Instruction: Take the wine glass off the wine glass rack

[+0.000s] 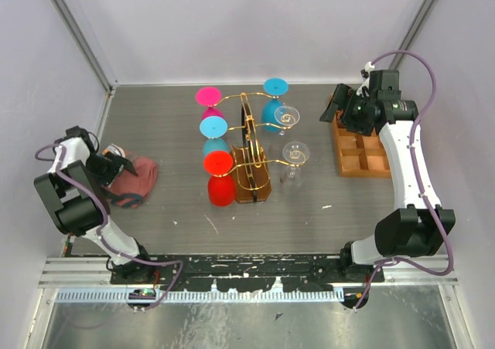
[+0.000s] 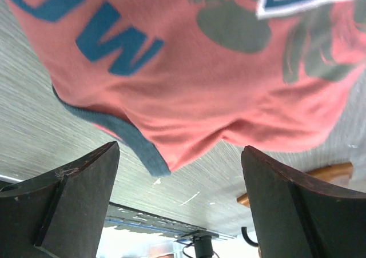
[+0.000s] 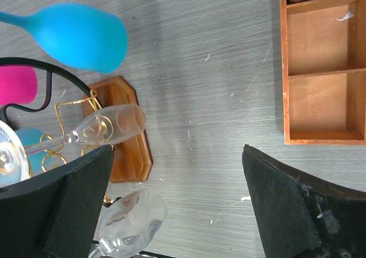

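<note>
The gold wire wine glass rack (image 1: 249, 140) stands mid-table on its brown base (image 3: 130, 133). Coloured wine glasses hang on its left side: pink (image 1: 209, 98), blue (image 1: 213, 124) and red (image 1: 220, 180). On its right side hang a blue glass (image 3: 80, 35) and two clear wine glasses (image 3: 111, 125) (image 3: 130, 219), bowls down. My right gripper (image 3: 177, 201) is open, up over the far right of the table (image 1: 339, 107), apart from the rack, with nothing between its fingers. My left gripper (image 2: 180, 201) is open at the far left, right by a red cloth (image 2: 200, 69).
A compartmented wooden tray (image 1: 362, 152) lies at the right, under my right arm; it shows in the right wrist view too (image 3: 323, 69). The red cloth (image 1: 135, 180) is heaped at the left beside my left gripper (image 1: 116, 163). White walls close in the table.
</note>
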`<state>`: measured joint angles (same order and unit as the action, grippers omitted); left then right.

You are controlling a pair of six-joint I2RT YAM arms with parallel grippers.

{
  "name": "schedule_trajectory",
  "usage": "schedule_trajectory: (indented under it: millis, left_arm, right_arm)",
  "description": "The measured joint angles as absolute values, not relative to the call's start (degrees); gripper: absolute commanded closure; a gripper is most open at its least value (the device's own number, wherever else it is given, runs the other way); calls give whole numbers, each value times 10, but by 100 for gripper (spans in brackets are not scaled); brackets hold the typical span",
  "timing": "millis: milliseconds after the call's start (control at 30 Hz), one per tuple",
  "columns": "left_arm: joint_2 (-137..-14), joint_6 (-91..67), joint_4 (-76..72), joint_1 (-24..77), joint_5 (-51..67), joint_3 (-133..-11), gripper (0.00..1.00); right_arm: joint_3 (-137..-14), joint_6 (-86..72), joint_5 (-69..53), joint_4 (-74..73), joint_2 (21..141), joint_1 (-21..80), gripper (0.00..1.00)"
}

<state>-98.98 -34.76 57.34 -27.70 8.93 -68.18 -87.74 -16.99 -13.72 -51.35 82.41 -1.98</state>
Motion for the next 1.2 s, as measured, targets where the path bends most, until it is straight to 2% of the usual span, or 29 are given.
schedule_trajectory:
  millis: [200, 333, 367, 400, 467, 500, 733, 967, 1200]
  left_arm:
    - [-883, -350, 574, -276, 132, -659, 8]
    - [-783, -369, 571, -262, 185, -652, 8]
    - [-761, -376, 568, -249, 195, -652, 8]
    - [-740, -382, 563, -234, 204, -652, 0]
    - [-698, -399, 554, -192, 220, -653, 2]
    - [-676, -409, 549, -169, 228, -655, 2]
    - [-565, -438, 467, -127, 291, -715, 2]
    - [-602, -503, 332, -108, 392, -720, 2]
    - [-638, -485, 361, -34, 374, -735, 2]
  right_arm:
    - [-888, -177, -108, -516, 821, -18, 0]
    - [-959, -182, -83, -532, 821, -8, 2]
    - [-981, -183, -91, -527, 819, -4, 3]
    - [-992, -186, -101, -517, 814, 0, 6]
    - [-993, -194, -130, -501, 801, 5, 18]
    - [-991, -199, -150, -496, 797, 7, 21]
    - [-935, -232, -274, -469, 809, 15, 24]
    - [-933, -254, -328, -459, 824, 30, 30]
    - [-916, -257, -338, -447, 824, 37, 29]
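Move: The middle clear wine glass on the rack's right side hangs about 16 cm to the right hand's left, some 4 cm back and 3 cm lower. The near clear glass hangs about 13 cm left, 14 cm back; the far blue glass some 19 cm left, 5 cm ahead. From the left hand, the light-blue glass is about 30 cm right, 3 cm ahead, 16 cm up, and the red cloth's middle 5 cm right, level, 4 cm below. The middle clear glass is approached by the right hand, which rises about 10 cm, sweeps some 10 cm left and sinks slightly, rolling its left side up 20 degrees while its fingers narrow partway. The left hand leaves the cloth open and empty, climbing nearly 30 cm and swinging 20 cm right towards the rack, its downward fingers tilting up to face the light-blue glass. ##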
